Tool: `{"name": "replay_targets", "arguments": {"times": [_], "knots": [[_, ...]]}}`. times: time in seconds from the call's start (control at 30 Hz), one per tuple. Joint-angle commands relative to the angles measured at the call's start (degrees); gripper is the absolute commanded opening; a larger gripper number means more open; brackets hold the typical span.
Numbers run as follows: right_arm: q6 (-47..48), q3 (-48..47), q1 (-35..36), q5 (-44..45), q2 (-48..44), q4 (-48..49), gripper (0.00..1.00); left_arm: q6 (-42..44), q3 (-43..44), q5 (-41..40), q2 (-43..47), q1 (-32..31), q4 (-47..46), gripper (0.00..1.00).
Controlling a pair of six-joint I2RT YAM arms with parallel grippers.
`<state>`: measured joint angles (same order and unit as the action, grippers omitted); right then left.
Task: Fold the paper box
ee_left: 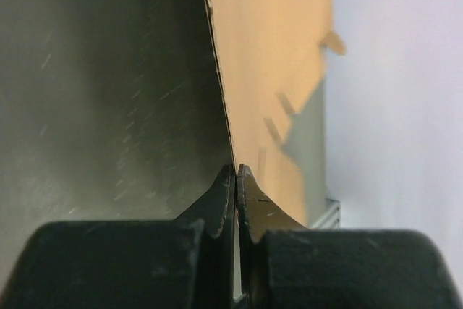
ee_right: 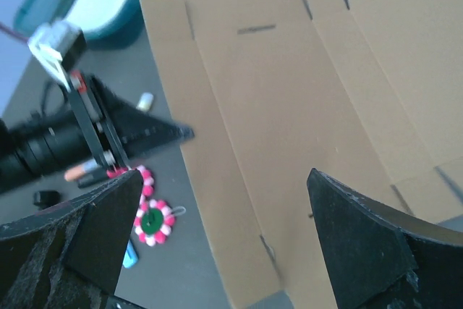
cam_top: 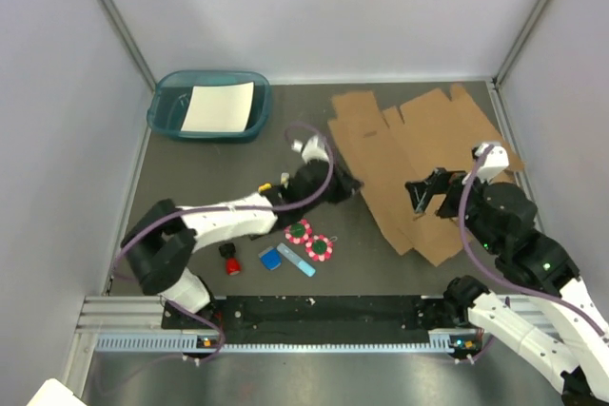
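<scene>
The paper box (cam_top: 419,164) is a flat brown cardboard sheet with flaps, lying on the right half of the table. My left gripper (cam_top: 348,184) reaches in from the left and is shut on the sheet's left edge. In the left wrist view the fingers (ee_left: 236,179) pinch the thin edge of the cardboard (ee_left: 268,70), which rises away from them. My right gripper (cam_top: 425,195) hovers over the sheet's lower middle, open and empty. In the right wrist view its wide-spread gripper (ee_right: 224,215) frames the cardboard (ee_right: 289,106), with the left gripper (ee_right: 166,134) at the sheet's left edge.
A teal tray (cam_top: 164,113) holding a white paper sheet (cam_top: 219,106) stands at the back left. Two pink-and-green round pieces (cam_top: 300,232) (cam_top: 319,248), blue pieces (cam_top: 270,258) and a red piece (cam_top: 231,264) lie below the left arm. Grey walls close three sides.
</scene>
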<state>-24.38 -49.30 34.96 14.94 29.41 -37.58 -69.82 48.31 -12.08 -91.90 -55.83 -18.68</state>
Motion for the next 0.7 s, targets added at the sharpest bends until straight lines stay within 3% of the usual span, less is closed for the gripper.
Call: {"name": "replay_targets", "arguments": {"times": [0.0,0.13,0.27,0.4,0.53,0.67], "knots": [[3.11,-8.61,-0.24,1.14,0.38,1.20,0.99,24.27,18.01,13.71,8.57,8.08,22.24,0.00],[4.52,-12.39,-0.24,1.67,0.82,1.02,0.99,41.03,35.48,15.68,8.93,12.50,43.58,0.00],[4.96,-15.64,-0.24,1.23,0.65,0.84,0.99,50.38,47.90,15.86,8.67,14.26,56.51,0.00],[5.66,-18.63,-0.24,1.14,0.65,0.76,0.99,54.44,58.89,19.44,9.01,14.35,62.52,0.00],[5.66,-22.59,-0.24,0.36,-0.23,0.84,0.99,54.79,72.14,28.32,9.45,14.35,67.36,0.00],[4.96,-25.58,-0.24,-0.79,-1.81,0.76,0.99,52.16,73.16,41.90,13.84,14.26,65.09,0.00]]}}
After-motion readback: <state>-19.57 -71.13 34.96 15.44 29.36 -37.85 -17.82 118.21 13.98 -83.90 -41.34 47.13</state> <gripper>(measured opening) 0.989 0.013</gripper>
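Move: My left hand already pinches the near-left edge of the flat paper box, some 11 cm above the table. The box's middle lies about 20 cm to the right, 7 cm ahead and about 7 cm lower. One pink ring lies about 8 cm left and 14 cm back; the yellow marker is level with my hand, some 17 cm left, both 11 cm below. From my open right hand, the box's middle is about 11 cm ahead, 4 cm right and 20 cm below. Keeping its pinch on the cardboard edge, my left hand hoists the box fast, some 34 cm up; it swings forward at first, then back, drifting about 9 cm left, while the wrist tips up about 40 degrees and turns clockwise. My right hand, wide open and holding nothing, rises about 15 cm alongside and tips up some 20 degrees. ##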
